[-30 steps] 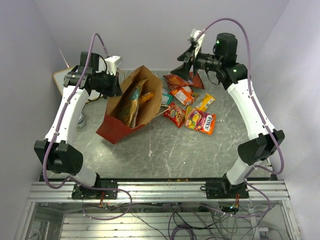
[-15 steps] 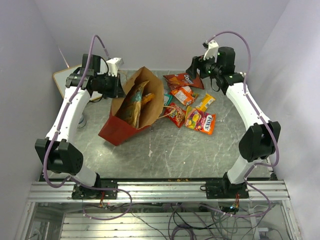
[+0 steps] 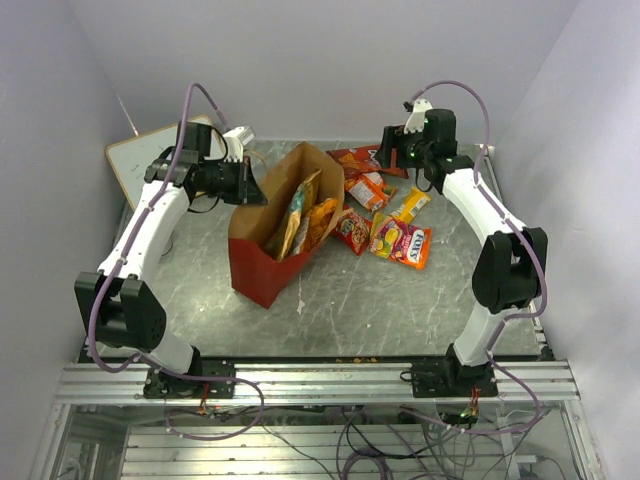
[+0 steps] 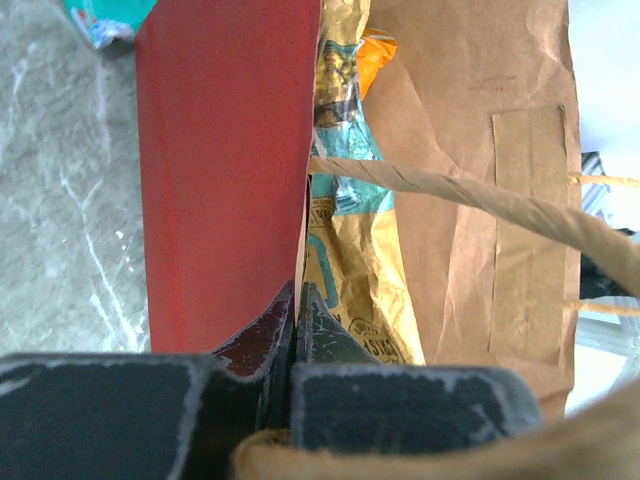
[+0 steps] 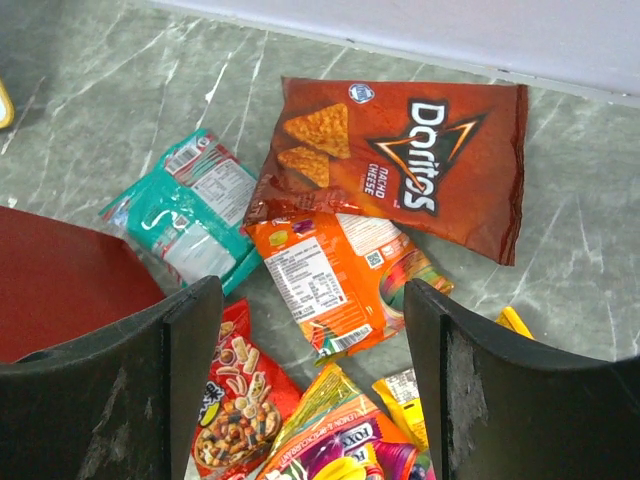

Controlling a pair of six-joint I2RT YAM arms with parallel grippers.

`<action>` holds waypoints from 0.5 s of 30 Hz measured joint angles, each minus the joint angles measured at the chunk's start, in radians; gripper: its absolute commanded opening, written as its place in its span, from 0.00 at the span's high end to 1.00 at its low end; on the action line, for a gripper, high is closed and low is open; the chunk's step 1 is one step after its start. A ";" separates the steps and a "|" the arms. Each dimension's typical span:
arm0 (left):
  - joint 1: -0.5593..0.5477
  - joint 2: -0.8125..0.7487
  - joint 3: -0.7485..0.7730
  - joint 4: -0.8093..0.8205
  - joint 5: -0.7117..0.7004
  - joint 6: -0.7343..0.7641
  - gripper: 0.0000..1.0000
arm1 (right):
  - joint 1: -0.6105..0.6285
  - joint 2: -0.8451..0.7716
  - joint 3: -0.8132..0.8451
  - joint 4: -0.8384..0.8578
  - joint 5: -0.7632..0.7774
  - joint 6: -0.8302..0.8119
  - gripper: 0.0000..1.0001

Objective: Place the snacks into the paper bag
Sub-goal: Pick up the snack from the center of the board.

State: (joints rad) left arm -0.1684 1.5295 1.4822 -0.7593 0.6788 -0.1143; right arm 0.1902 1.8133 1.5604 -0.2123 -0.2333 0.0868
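Note:
The paper bag (image 3: 262, 262), red outside and brown inside, stands mouth-up left of centre. My left gripper (image 3: 254, 190) is shut on its back rim; in the left wrist view the gripper (image 4: 297, 300) pinches the bag wall (image 4: 220, 180). Inside the bag lean a tan-gold packet (image 3: 296, 212) and an orange one (image 3: 320, 215). The other snacks lie to its right: a dark red chip bag (image 5: 410, 160), an orange pack (image 5: 335, 275), a teal pack (image 5: 190, 210), a small red pack (image 5: 240, 400) and a pack with yellow fruit printed on it (image 3: 402, 243). My right gripper (image 5: 312, 300) hangs open and empty above them.
A white board (image 3: 140, 160) leans at the back left behind my left arm. The bag's twine handle (image 4: 450, 195) loops across its mouth beside my left fingers. Walls close in the table at the back and on both sides.
My left gripper has pulled the bag's rim up and to the right, so the bag went from leaning over to standing. My right arm swung down and to the right over the snack pile.

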 measured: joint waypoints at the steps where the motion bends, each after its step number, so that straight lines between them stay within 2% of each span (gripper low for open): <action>1: 0.000 -0.001 -0.015 0.004 -0.010 0.002 0.93 | -0.003 0.000 -0.006 0.013 0.006 0.010 0.27; 8: 0.000 -0.038 -0.046 0.030 -0.082 0.019 0.93 | -0.019 0.023 -0.111 0.111 0.044 0.132 0.27; 15: -0.001 -0.092 -0.090 0.041 -0.118 0.036 0.93 | -0.026 0.099 -0.137 0.179 0.085 0.291 0.28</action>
State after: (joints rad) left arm -0.1692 1.4376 1.3926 -0.7185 0.5606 -0.0784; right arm 0.1646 1.9125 1.4239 -0.0330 -0.1486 0.3779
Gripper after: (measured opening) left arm 0.076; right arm 0.722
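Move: The orange snack lies roughly 6 cm ahead of the open right hand, 4 cm to its left and 16 cm below. The Doritos bag is about 9 cm farther out, in line with that snack; the teal snack is some 10 cm to the snack's left. The red nut bag sits 10 cm nearer and 4 cm left of the orange snack. From the left hand, the orange snack is about 21 cm ahead and 29 cm right. Touching nothing yet, the right hand sinks about 7 to 8 cm towards the orange snack, edging only slightly forward and right, while its wrist swings clockwise and tips further down with the fingers staying wide open. The left hand keeps its pinch on the paper bag's rim and draws it about 2 cm left. ##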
